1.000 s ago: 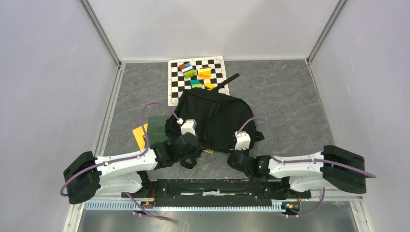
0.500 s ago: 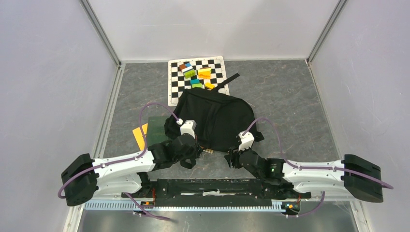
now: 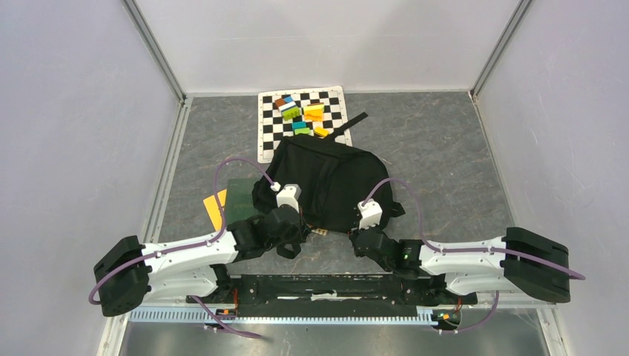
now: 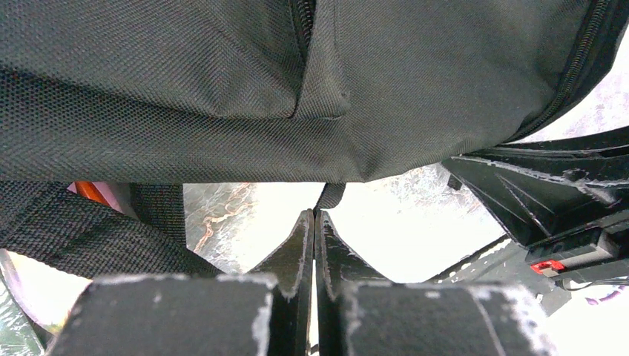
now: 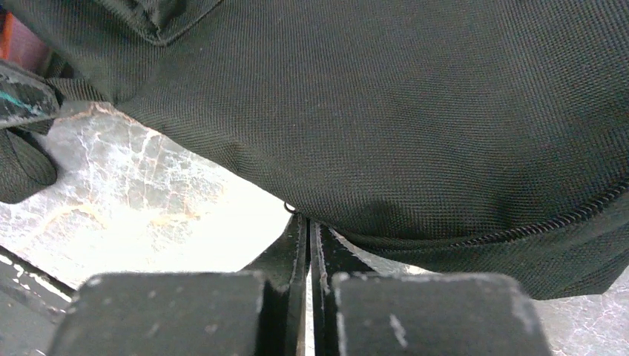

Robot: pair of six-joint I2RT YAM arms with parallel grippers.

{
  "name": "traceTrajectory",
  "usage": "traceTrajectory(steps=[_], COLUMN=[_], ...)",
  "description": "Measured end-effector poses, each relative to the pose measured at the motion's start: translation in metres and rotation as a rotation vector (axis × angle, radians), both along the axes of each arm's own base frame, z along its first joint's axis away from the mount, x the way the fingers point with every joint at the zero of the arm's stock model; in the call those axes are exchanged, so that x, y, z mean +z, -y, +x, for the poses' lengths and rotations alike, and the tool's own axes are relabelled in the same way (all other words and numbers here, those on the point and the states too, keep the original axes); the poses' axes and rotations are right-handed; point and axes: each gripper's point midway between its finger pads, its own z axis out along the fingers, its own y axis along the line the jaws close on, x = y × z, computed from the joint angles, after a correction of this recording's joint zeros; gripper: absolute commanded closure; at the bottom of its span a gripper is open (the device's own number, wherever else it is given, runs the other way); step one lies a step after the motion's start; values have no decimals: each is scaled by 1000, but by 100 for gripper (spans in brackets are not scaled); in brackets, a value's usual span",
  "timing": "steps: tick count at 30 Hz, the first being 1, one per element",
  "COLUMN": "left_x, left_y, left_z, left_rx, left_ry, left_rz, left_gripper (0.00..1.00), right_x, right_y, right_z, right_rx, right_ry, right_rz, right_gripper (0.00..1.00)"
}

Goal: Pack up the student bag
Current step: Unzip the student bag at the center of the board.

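Note:
The student bag [image 3: 326, 182], a soft black backpack, lies in the middle of the table. Its fabric and a zip fill the top of the left wrist view [image 4: 311, 89] and of the right wrist view [image 5: 386, 111]. My left gripper [image 3: 295, 231] is at the bag's near left edge. It is shut [image 4: 314, 215] on a short black webbing tab [image 4: 331, 195] hanging from the bag. My right gripper [image 3: 361, 236] is shut [image 5: 308, 219] at the near right edge. Its tips touch the fabric beside a small metal ring [image 5: 289, 208]. I cannot tell whether anything is pinched there.
A green notebook [image 3: 239, 199] and an orange one [image 3: 215, 208] lie left of the bag, partly under it. A black-and-white checkered mat [image 3: 268, 130] with several coloured blocks [image 3: 303, 115] lies behind it. A bag strap [image 3: 350, 124] reaches onto the mat. Walls enclose three sides.
The right arm swung out to the right, then came back left, and its gripper is again at the bag's near edge. The left arm and the bag have stayed put.

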Motion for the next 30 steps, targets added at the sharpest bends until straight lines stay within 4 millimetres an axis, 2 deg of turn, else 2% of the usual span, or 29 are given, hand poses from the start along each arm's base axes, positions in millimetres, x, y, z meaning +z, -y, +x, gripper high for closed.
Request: traceTrajectory(steps=[4, 8, 15, 18, 25, 30], left_x=[-1, -2, 5, 7, 7, 4], left_y=[-2, -6, -7, -7, -10, -14], left_z=[1, 2, 3, 5, 9, 10], left_rx=[7, 20, 43, 56, 93, 108], left_ry=[2, 6, 11, 8, -5, -12], left_rz=[9, 22, -3, -18, -33, -29], left_gripper=[98, 98, 98, 98, 98, 98], right_x=[4, 5, 3, 9, 28, 41], right_y=[2, 13, 52, 64, 73, 70], right_z=[3, 4, 7, 10, 17, 20], right_rx=[-40, -81, -207, -256, -286, -192], right_ry=[2, 0, 12, 28, 81, 131], right_rz=[19, 4, -104, -145, -166, -204], right_gripper=[100, 100, 100, 100, 100, 100])
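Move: The right fingers are already shut on the zipper pull at the student bag's near edge; the bag's near right corner, where the zipper leads, lies about 9 cm to their right, 5 cm ahead and roughly level. The buckle strap sticks out some 13 cm to the right and 6 cm ahead of the right hand. The left fingers hold the small black tab on the near edge right at their tips; the strap loop lies about 4 cm to the left hand's left, 6 cm back and 6 cm below. Keeping its pinch on the zipper pull, the right hand draws the pull about 7 cm to the right along the bag's near edge towards the near right corner, edging some 2 cm forward, then lifts about 4 cm as the sideways pull dies out, while the wrist turns clockwise some 15 degrees and swings part of the way back. Against this the left hand keeps the black tab pinched in shut fingers and eases a little over 1 cm to the left and 1 cm forward, its wrist turning slightly counter-clockwise. ##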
